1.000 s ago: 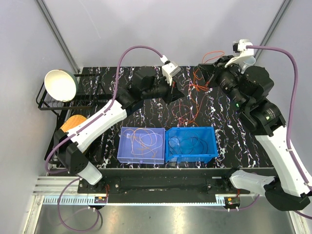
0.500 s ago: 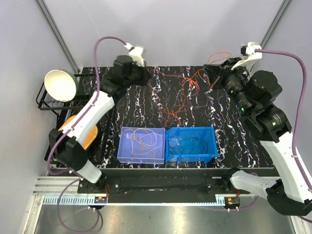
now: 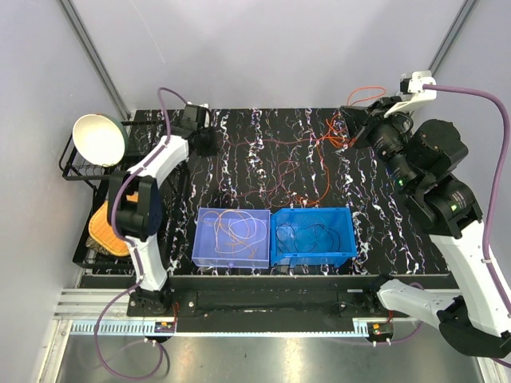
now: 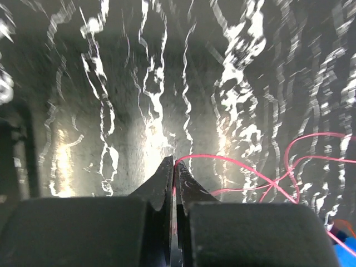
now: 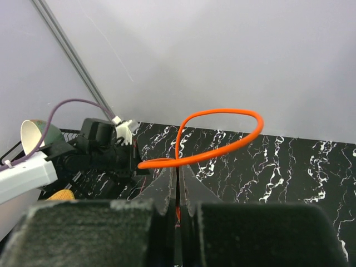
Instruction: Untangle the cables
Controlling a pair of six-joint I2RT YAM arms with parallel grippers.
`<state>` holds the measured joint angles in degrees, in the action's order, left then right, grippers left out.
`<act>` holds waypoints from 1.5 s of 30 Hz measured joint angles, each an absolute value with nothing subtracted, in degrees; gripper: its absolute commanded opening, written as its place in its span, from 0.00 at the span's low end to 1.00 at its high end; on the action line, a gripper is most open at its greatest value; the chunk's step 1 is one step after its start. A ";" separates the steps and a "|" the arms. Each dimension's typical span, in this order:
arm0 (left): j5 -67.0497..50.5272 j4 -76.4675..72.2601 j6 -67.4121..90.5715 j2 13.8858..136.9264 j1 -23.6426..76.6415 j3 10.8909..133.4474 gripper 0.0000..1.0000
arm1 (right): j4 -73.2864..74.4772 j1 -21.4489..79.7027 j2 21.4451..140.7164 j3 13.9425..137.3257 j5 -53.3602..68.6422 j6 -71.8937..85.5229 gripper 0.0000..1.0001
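The cables are thin wires strung across the black marbled table (image 3: 239,171). A thin red cable (image 4: 245,167) runs right from my left gripper (image 4: 174,162), which is shut on its end just above the table. Seen from above, that gripper (image 3: 209,145) is at the back left, and the red cable (image 3: 275,144) stretches toward a loose red and orange tangle (image 3: 295,187) mid-table. My right gripper (image 5: 178,167) is shut on an orange cable (image 5: 234,146) that loops above its tips. It is raised at the back right (image 3: 348,121), with the orange loop (image 3: 361,89) over it.
Two bins sit near the front edge: a pale blue bin (image 3: 199,239) with orange and white wires, and a darker blue bin (image 3: 352,235) with dark wires. A black rack (image 3: 72,163) with a white bowl (image 3: 100,140) and an orange woven basket (image 3: 108,227) stand left.
My left arm has swung from mid-table to the back left, shutting on the red cable and drawing it out. My right gripper has lifted the orange cable slightly up and right.
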<state>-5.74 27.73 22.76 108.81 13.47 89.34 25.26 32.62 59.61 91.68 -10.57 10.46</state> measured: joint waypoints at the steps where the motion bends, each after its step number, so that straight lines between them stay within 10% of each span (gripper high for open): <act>1: -5.89 27.79 22.98 109.73 13.56 89.27 0.00 | 25.26 32.62 59.59 91.68 -10.72 10.37 0.00; 17: -4.27 31.38 26.02 118.43 9.47 91.96 0.02 | 25.76 32.62 59.51 91.68 -12.95 9.23 0.00; 25: -5.32 29.58 26.74 116.03 10.00 90.04 0.97 | 26.37 32.62 59.48 91.70 -12.80 9.30 0.00; 45: -3.18 35.35 24.18 68.90 19.05 66.13 0.99 | 26.68 32.62 66.39 103.92 -8.29 9.72 0.00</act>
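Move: The left hand, still pinching the red cable, is about to set it on bare table roughly 9 cm below, 1 cm ahead and 3 cm to its left. That cable's loops lie about 17 cm to its right and 3 cm back, with the purple box's middle some 23 cm back and 6 cm right. From the right hand, which keeps the orange cable up high, that bare spot is about 20 cm ahead, 40 cm left and 46 cm down. The left hand carries the pinched red cable down about 7 cm towards the bare table, easing some 4 cm left and tipping slightly further down, then opens wide to let go of the red cable, lifts nearly 20 cm clear and draws back about 16 cm towards the purple box with its fingers still open. The right hand keeps its pinch on the orange cable, all but still at first, then raises it about 5 cm as the left hand retreats. ##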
